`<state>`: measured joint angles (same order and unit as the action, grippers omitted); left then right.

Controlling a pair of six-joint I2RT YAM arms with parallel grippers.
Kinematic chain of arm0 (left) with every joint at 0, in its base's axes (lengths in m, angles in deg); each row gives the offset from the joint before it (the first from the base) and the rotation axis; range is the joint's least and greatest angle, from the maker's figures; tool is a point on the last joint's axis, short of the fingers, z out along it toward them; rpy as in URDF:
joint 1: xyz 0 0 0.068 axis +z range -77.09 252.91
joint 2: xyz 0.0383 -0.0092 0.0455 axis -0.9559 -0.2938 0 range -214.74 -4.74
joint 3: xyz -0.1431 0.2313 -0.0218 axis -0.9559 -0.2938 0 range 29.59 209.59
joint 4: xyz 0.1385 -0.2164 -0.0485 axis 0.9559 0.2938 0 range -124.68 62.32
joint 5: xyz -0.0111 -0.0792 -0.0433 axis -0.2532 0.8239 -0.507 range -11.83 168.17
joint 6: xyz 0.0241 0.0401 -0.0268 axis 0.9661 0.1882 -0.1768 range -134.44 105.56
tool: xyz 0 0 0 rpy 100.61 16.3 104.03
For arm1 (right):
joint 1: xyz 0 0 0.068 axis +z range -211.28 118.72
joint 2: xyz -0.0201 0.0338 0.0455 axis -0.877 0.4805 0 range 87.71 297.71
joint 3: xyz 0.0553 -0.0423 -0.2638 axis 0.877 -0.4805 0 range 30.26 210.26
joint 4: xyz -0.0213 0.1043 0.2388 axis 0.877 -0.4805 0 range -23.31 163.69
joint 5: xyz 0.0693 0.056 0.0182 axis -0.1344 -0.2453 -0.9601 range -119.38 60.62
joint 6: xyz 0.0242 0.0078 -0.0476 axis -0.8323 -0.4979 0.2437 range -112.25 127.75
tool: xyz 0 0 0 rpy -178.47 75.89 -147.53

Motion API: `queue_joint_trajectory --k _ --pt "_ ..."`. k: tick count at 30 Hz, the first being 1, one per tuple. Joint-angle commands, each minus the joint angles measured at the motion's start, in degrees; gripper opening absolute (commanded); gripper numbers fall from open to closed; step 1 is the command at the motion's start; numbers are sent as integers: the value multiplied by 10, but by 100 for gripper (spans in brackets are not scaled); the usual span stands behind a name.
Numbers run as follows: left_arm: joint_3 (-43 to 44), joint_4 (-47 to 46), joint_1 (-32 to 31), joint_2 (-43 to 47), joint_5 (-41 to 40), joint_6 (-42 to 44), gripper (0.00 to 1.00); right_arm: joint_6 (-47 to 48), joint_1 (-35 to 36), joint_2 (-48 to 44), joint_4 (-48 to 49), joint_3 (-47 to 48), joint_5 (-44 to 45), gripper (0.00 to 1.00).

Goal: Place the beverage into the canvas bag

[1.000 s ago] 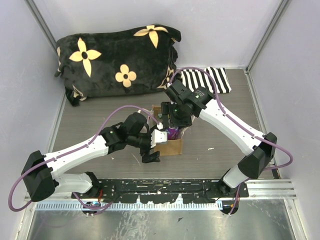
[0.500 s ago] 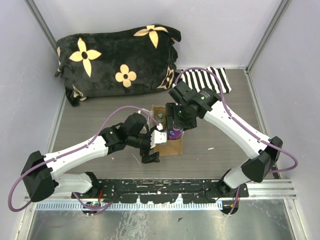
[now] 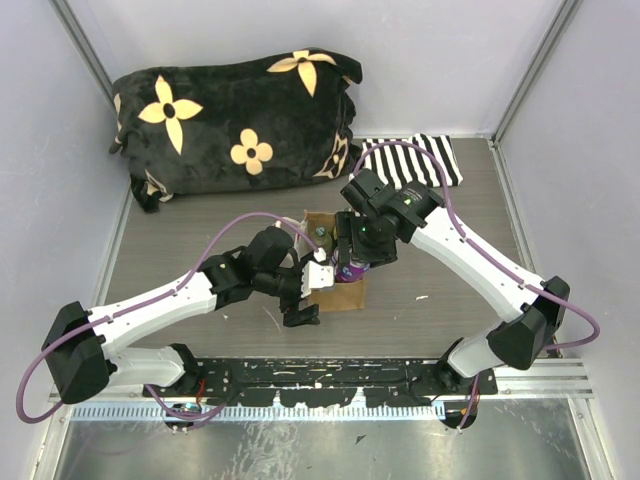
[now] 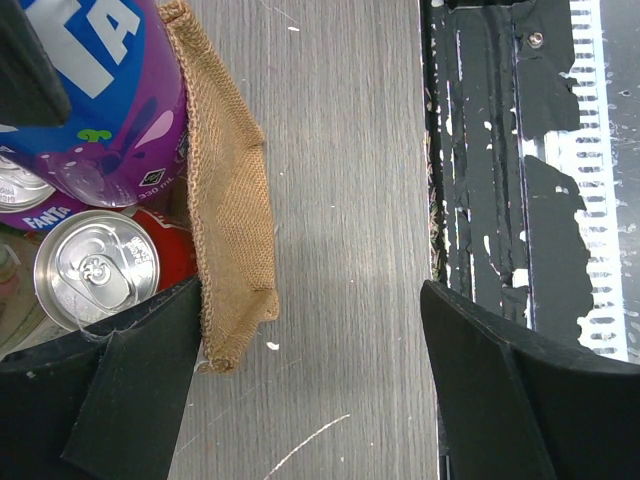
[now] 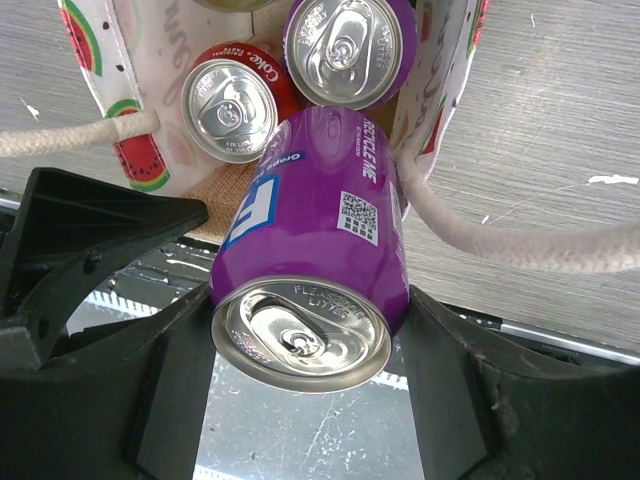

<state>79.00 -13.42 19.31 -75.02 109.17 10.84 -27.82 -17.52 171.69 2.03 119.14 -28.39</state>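
Observation:
The beverage, a purple Fanta can (image 5: 310, 230), is tilted with its top toward the right wrist camera. My right gripper (image 5: 305, 340) is shut on its sides, over the open mouth of the canvas bag (image 3: 335, 292). The can's lower end dips between the bag's watermelon-print lining (image 5: 440, 70) and cream rope handles (image 5: 500, 240). Inside the bag stand a red Coke can (image 5: 230, 105) and another purple can (image 5: 350, 45). My left gripper (image 4: 310, 360) is open and straddles the bag's burlap wall (image 4: 235, 200), one finger inside beside the cans, the other over the table.
A black flowered cushion (image 3: 235, 120) lies at the back left and a black-and-white striped cloth (image 3: 415, 160) at the back right. A black perforated rail (image 3: 340, 375) runs along the near edge. Enclosure walls stand on both sides.
My right arm has carried the purple can a little nearer, over the bag's mouth. The left arm and the bag have stayed put.

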Motion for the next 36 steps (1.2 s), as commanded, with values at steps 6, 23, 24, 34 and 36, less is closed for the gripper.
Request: queue_joint_trajectory --k 6,23,24,34,36 --pt "-11 17 -7 3 5 0 93 0 2 -4 -3 -10 11 1" --pt "-12 15 -6 4 4 2 93 14 6 60 0 5 41 1" --pt "-12 16 -6 5 4 2 93 15 7 65 1 5 43 1" --pt "-14 13 -6 8 3 1 93 21 7 95 9 12 55 1" --pt "-15 13 -6 7 3 1 93 21 7 99 8 17 55 1"
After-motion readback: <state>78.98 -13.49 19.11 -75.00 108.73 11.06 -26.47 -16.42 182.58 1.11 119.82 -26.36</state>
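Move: Just under the right hand, which already holds a purple can, the free near-right corner of the canvas bag lies about 1 cm ahead and some 11 cm down. About as far below that hand, the red can stands 2 cm ahead and 6 cm left, and the standing purple can 7 cm ahead and 2 cm left. From the left hand, the corner is roughly 8 cm ahead, 7 cm right and 7 cm down. Lowering the gripped purple can about 5 cm into the canvas bag's near-right corner, the right hand sinks slowly at first with a slight drift back, then drops quickly and edges forward at the end. It straightens some 10 degrees towards pointing straight down, keeping its grip. The left hand stays still and wide open, its forward finger at the bag's near flap. ##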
